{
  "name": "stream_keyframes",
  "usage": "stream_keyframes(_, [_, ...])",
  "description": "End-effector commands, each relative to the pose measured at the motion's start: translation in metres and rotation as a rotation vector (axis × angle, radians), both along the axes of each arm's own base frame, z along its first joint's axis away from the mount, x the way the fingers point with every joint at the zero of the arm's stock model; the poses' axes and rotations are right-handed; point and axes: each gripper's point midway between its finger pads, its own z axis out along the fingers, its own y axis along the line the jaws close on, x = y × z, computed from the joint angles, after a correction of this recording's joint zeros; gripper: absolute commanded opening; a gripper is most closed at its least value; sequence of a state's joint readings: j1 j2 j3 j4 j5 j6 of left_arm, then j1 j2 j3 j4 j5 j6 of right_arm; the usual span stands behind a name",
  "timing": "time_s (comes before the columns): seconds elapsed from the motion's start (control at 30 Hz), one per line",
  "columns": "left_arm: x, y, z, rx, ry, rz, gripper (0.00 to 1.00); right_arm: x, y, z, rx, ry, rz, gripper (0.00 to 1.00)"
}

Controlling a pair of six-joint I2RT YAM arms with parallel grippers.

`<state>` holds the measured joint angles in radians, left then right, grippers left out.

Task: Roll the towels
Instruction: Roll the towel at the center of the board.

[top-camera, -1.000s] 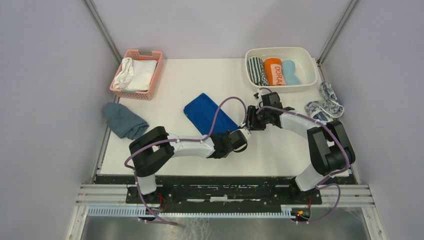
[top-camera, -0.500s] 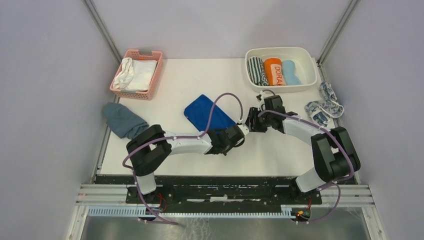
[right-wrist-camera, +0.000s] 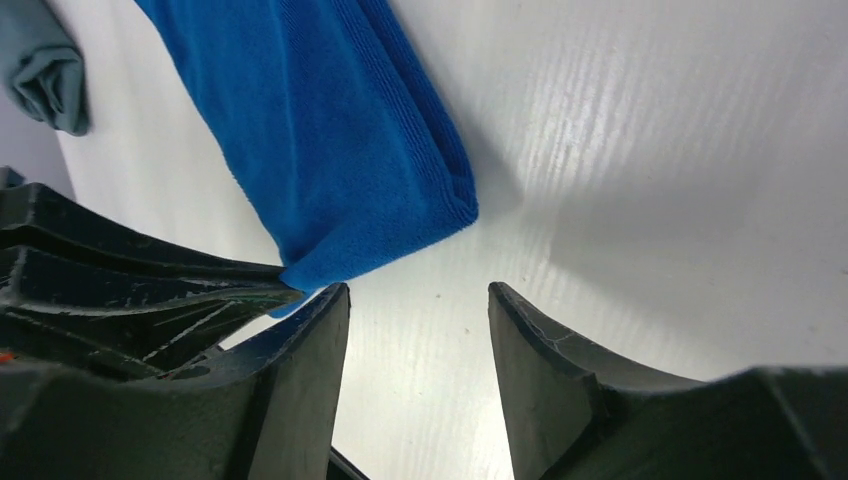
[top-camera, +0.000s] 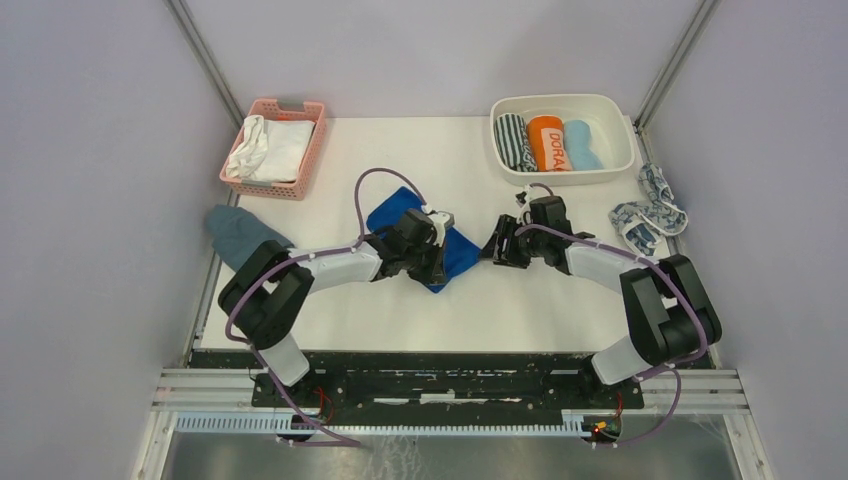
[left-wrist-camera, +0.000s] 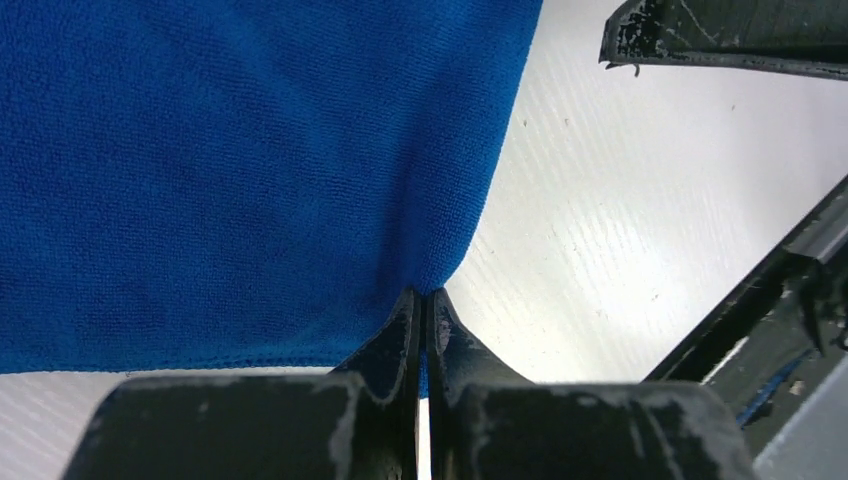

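Observation:
The royal blue towel (top-camera: 462, 252) lies flat in the middle of the table. My left gripper (top-camera: 437, 270) reaches across it and is shut on one near corner of the towel (left-wrist-camera: 250, 170). The cloth is pinched between the closed fingertips (left-wrist-camera: 440, 320). My right gripper (top-camera: 497, 246) sits low over the table just right of that towel (right-wrist-camera: 330, 150), open, with only bare table between its fingers (right-wrist-camera: 520, 350). The patterned towel (top-camera: 648, 206) lies crumpled at the table's right edge. A light blue towel (top-camera: 581, 145) lies rolled in the white bin (top-camera: 620, 125).
The white bin also holds a striped roll (top-camera: 513, 140) and an orange roll (top-camera: 547, 143). A pink basket (top-camera: 312, 150) with white cloths stands at the back left. A teal-grey cloth (top-camera: 238, 235) lies at the left edge.
My left gripper has shut on the blue towel's corner and turned almost in place. My right gripper has opened a little wider and stayed about where it was.

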<state>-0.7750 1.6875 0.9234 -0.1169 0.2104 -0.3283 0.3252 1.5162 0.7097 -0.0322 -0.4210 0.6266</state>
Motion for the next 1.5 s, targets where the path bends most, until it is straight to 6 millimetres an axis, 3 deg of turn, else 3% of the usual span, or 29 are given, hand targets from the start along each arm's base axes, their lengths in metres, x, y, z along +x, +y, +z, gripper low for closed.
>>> stream_keyframes(0.0, [-0.002, -0.019, 0.03, -0.212, 0.075, 0.006, 0.03, 0.015, 0.02, 0.015, 0.114, -0.046, -0.003, 0.62])
stream_keyframes(0.3, [0.001, -0.014, 0.024, -0.237, 0.11, 0.039, 0.03, 0.03, 0.034, -0.007, 0.144, 0.029, -0.1, 0.61])
stream_keyframes(0.57, [0.002, -0.008, 0.019, -0.199, 0.093, 0.036, 0.03, 0.033, 0.041, -0.023, 0.1, 0.084, -0.152, 0.51])
stream_keyframes(0.73, [0.004, 0.002, 0.018, -0.145, 0.051, 0.055, 0.03, 0.03, 0.029, -0.023, 0.0, 0.126, -0.188, 0.29])
stream_keyframes(0.87, [0.007, 0.007, 0.027, -0.077, -0.06, 0.071, 0.23, 0.022, 0.021, -0.019, -0.107, 0.162, -0.193, 0.11])
stream_keyframes(0.97, [0.008, 0.003, 0.042, -0.031, -0.173, 0.079, 0.39, 0.017, 0.017, -0.017, -0.153, 0.192, -0.194, 0.08])
stream_keyframes(1.07, [0.007, -0.003, 0.055, 0.029, -0.31, 0.092, 0.49, 0.015, 0.016, -0.015, -0.168, 0.214, -0.2, 0.1])
stream_keyframes(1.23, [-0.001, -0.018, 0.06, 0.143, -0.473, 0.037, 0.59, 0.014, 0.014, -0.012, -0.186, 0.233, -0.217, 0.1])
stream_keyframes(1.47, [-0.012, -0.042, 0.04, 0.323, -0.596, -0.032, 0.65, 0.014, 0.015, -0.011, -0.193, 0.265, -0.236, 0.1])
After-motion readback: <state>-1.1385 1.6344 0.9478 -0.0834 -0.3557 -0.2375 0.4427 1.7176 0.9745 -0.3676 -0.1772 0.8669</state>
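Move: The blue towel's end edge runs slantwise between the hands. Its right corner, not yet gripped, is about 4 cm left of the right hand, 2 cm ahead and 3 cm below; it lies some 8 cm right of the left hand and 5 cm ahead. The left hand already pinches this edge, with the towel's near corner about 2 cm behind and 2 cm below it. The white bin's middle stands about 24 cm ahead of the right hand and 11 cm to its right. The towel's right corner is taken by the open right hand, which goes about 4 cm left, 3 cm down and a little forward, closes on it, then draws it some 3 cm right and back, tipping. The left hand keeps its pinch nearly still, then opens, comes free of the edge upward, and moves right and back, ending wide open over the near corner. ##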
